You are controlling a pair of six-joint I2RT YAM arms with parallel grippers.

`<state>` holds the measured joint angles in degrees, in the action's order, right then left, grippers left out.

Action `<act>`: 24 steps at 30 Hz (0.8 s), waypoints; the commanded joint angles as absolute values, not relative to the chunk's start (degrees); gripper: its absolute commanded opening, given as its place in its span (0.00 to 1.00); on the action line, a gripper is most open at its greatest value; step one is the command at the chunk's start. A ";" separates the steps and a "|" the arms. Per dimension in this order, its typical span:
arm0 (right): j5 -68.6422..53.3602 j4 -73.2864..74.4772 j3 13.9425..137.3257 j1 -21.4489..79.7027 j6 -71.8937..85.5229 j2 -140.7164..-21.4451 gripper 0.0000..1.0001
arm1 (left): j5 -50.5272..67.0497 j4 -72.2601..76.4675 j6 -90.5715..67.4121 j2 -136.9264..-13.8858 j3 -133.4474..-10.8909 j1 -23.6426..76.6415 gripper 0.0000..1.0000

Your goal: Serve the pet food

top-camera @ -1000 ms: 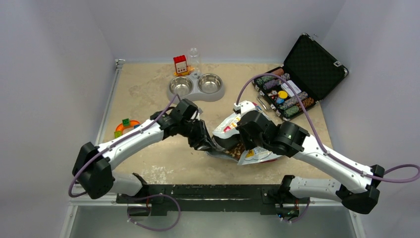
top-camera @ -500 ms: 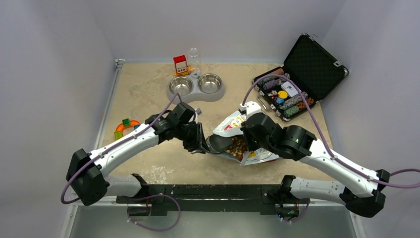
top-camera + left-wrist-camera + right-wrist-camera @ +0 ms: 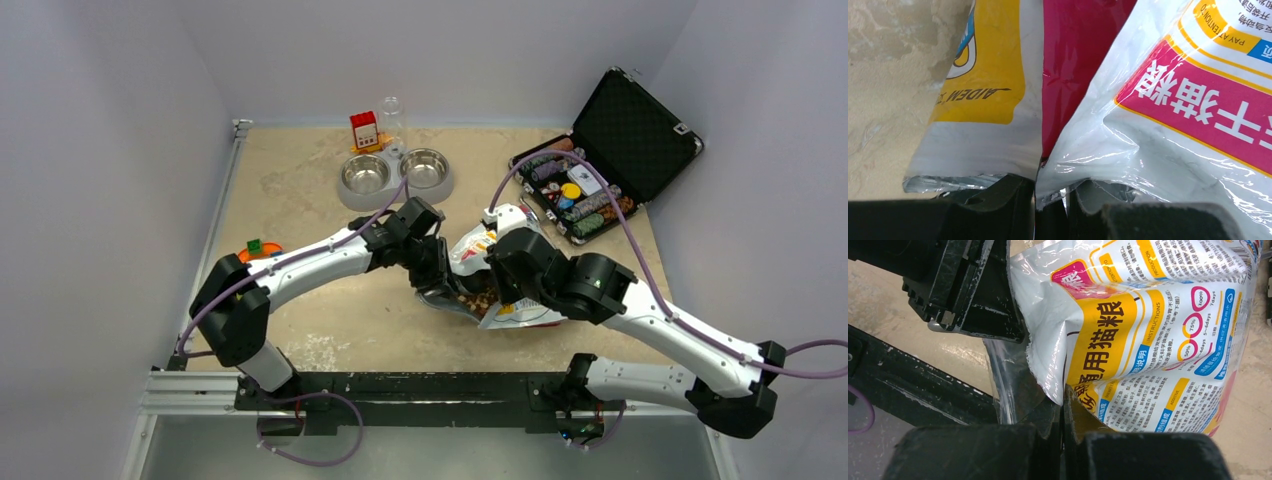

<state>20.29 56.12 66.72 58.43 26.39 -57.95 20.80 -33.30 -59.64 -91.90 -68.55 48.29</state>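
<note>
A white-and-yellow printed bag [image 3: 475,245] lies mid-table with its mouth facing the near left. Brown pet food [image 3: 478,297] shows inside the mouth. My left gripper [image 3: 437,280] sits at the mouth's left rim. In the left wrist view the crumpled rim of the bag [image 3: 1158,150] runs down between the left gripper's [image 3: 1050,192] narrowly set jaws, which are shut on it. My right gripper [image 3: 503,287] holds the opposite rim. In the right wrist view the right gripper [image 3: 1064,410] is shut on an edge of the bag [image 3: 1148,340].
A grey double feeder with two steel bowls [image 3: 395,175] stands behind the bag. A red-and-white box [image 3: 364,130] and a clear bottle [image 3: 391,115] stand behind it. An open black case of poker chips [image 3: 590,185] sits at back right. Small coloured toys [image 3: 255,248] lie at left.
The left arm has reached forward, and its gripper has moved down and to the right with the bag's rim. The bag's mouth, pulled wide half a second ago, is narrower. The right gripper has barely moved.
</note>
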 commanded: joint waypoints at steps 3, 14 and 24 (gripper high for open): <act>18.74 50.57 64.46 59.15 31.22 -52.16 0.00 | 25.20 0.37 -60.86 -90.67 -58.45 47.20 0.00; 19.67 52.59 63.24 59.15 32.87 -49.15 0.00 | 21.81 -7.58 -60.66 -94.14 -54.91 47.47 0.00; 21.01 52.64 64.79 59.15 33.82 -49.64 0.00 | 25.28 6.91 -62.25 -99.74 -58.25 48.49 0.00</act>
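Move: Left hand, holding the scoop at the bag's mouth: the pet food showing in the mouth lies about 10 cm to its right, some 3 cm nearer the base and 9 cm below. The bag's body lies farther on, around 21 cm right and level front to back; the double bowl stands about 23 cm ahead and 8 cm left. From the right hand pinching the rim, the food is roughly 5 cm left, 2 cm back and 18 cm down. Digging rightward with the scoop, the left hand drives deeper into the bag's mouth, about 6.5 cm right and 3.5 cm down: a short first push, a brief check with a slight backing off, then a longer thrust. Its fingers tilt some 10 degrees flatter towards the bag and keep the scoop. The right hand keeps its pinch on the rim and shifts about 1.5 cm right. ##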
